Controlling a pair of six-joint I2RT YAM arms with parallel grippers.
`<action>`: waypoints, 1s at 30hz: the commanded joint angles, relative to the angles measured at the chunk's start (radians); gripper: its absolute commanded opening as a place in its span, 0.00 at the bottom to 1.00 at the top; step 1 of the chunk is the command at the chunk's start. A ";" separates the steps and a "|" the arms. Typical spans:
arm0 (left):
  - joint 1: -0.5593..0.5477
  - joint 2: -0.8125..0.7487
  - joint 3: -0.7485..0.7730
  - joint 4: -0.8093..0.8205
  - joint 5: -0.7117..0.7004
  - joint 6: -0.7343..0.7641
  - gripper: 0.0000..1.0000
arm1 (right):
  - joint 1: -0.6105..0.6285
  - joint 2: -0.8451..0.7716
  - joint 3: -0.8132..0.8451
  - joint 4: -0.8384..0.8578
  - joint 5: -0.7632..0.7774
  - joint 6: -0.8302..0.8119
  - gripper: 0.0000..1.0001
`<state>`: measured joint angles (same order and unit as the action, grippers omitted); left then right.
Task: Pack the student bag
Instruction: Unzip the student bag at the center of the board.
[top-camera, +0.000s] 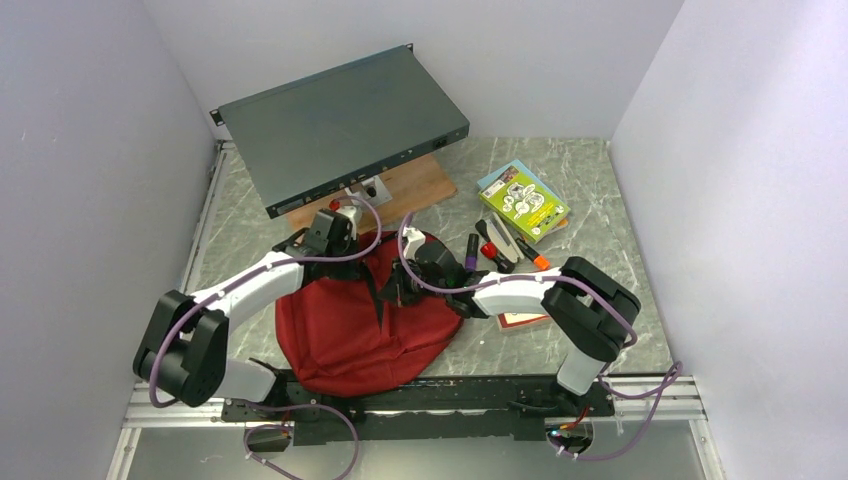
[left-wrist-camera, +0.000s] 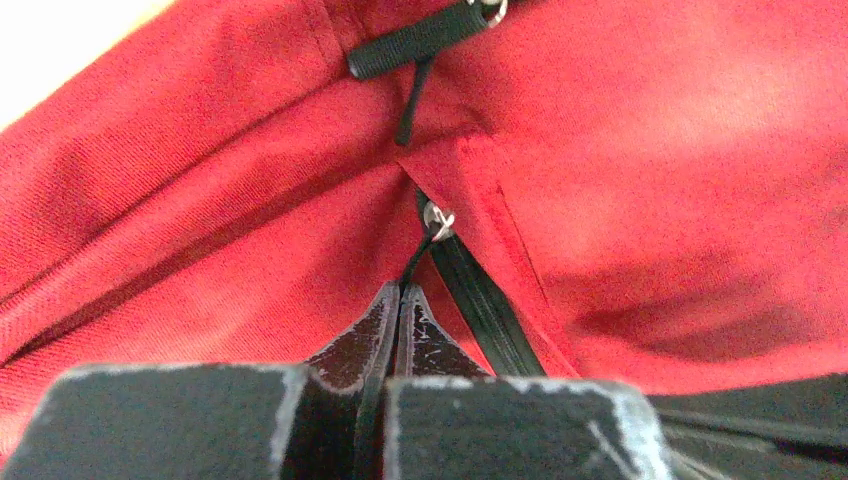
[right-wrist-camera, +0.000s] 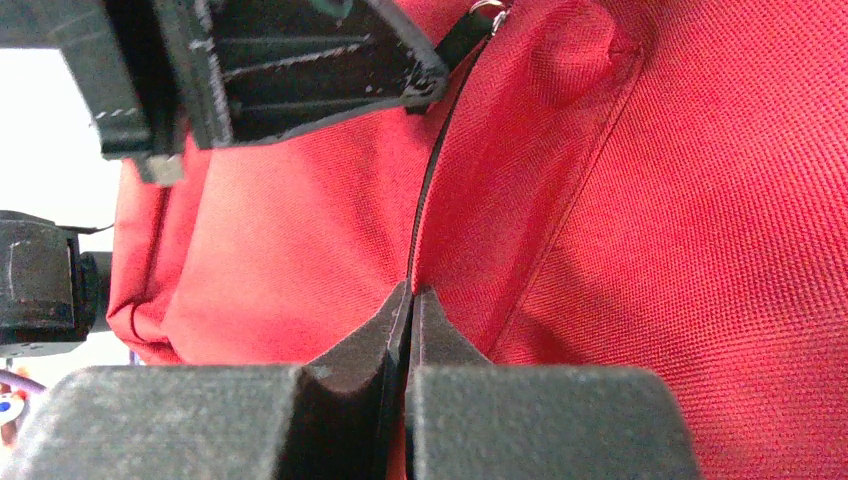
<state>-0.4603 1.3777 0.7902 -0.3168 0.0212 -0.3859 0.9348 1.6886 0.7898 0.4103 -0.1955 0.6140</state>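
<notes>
The student bag (top-camera: 340, 340), dark red with black zippers, lies flat at the table's near middle and fills both wrist views (left-wrist-camera: 650, 150) (right-wrist-camera: 700, 200). My left gripper (left-wrist-camera: 400, 292) is at the bag's far top edge (top-camera: 350, 240). It is shut on the thin black cord of a zipper pull, which runs up to a small silver ring (left-wrist-camera: 437, 220) beside the zipper track. My right gripper (right-wrist-camera: 411, 292) is over the bag's upper right (top-camera: 398, 288). It is shut on the red fabric at the edge of the black zipper that leads up along the seam.
A dark-grey rack unit (top-camera: 340, 125) rests tilted on a wooden board (top-camera: 415, 185) at the back. A green book (top-camera: 523, 200) and several markers (top-camera: 500, 250) lie right of the bag. Another book (top-camera: 522, 321) sits under my right arm.
</notes>
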 joint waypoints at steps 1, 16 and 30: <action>-0.029 -0.064 0.024 -0.061 0.018 -0.002 0.00 | -0.013 0.021 0.047 0.061 0.026 0.032 0.00; -0.136 -0.177 -0.016 -0.181 0.084 -0.103 0.00 | -0.019 0.034 0.118 0.070 0.122 0.079 0.00; -0.288 -0.341 -0.077 -0.258 0.091 -0.218 0.00 | -0.029 0.074 0.158 0.070 0.111 0.062 0.00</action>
<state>-0.7101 1.0946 0.7261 -0.5373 0.0872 -0.5468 0.9245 1.7485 0.8951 0.4042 -0.1215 0.6891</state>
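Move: The left hand already pinches the front zip's pull cord. Its slider sits 1 cm or so ahead, 1 cm right and just below, and the zip's lower end is roughly 15 cm back, 4 cm right. A second zip pull lies some 5 cm straight ahead of this hand. The right hand holds the cloth fold beside the zip, about 8 cm back and 5 cm right of the left; from the right hand the slider is around 8 cm ahead, 5 cm left. Back towards its base and somewhat to its right, the left hand draws the pinched pull cord along the zip towards its lower end, past the right hand, some 11 cm in all, rising about 3 cm with a small dip midway and turning slightly clockwise. The right hand keeps its pinch on the fold and eases about 3 cm forward, a little left and up. ##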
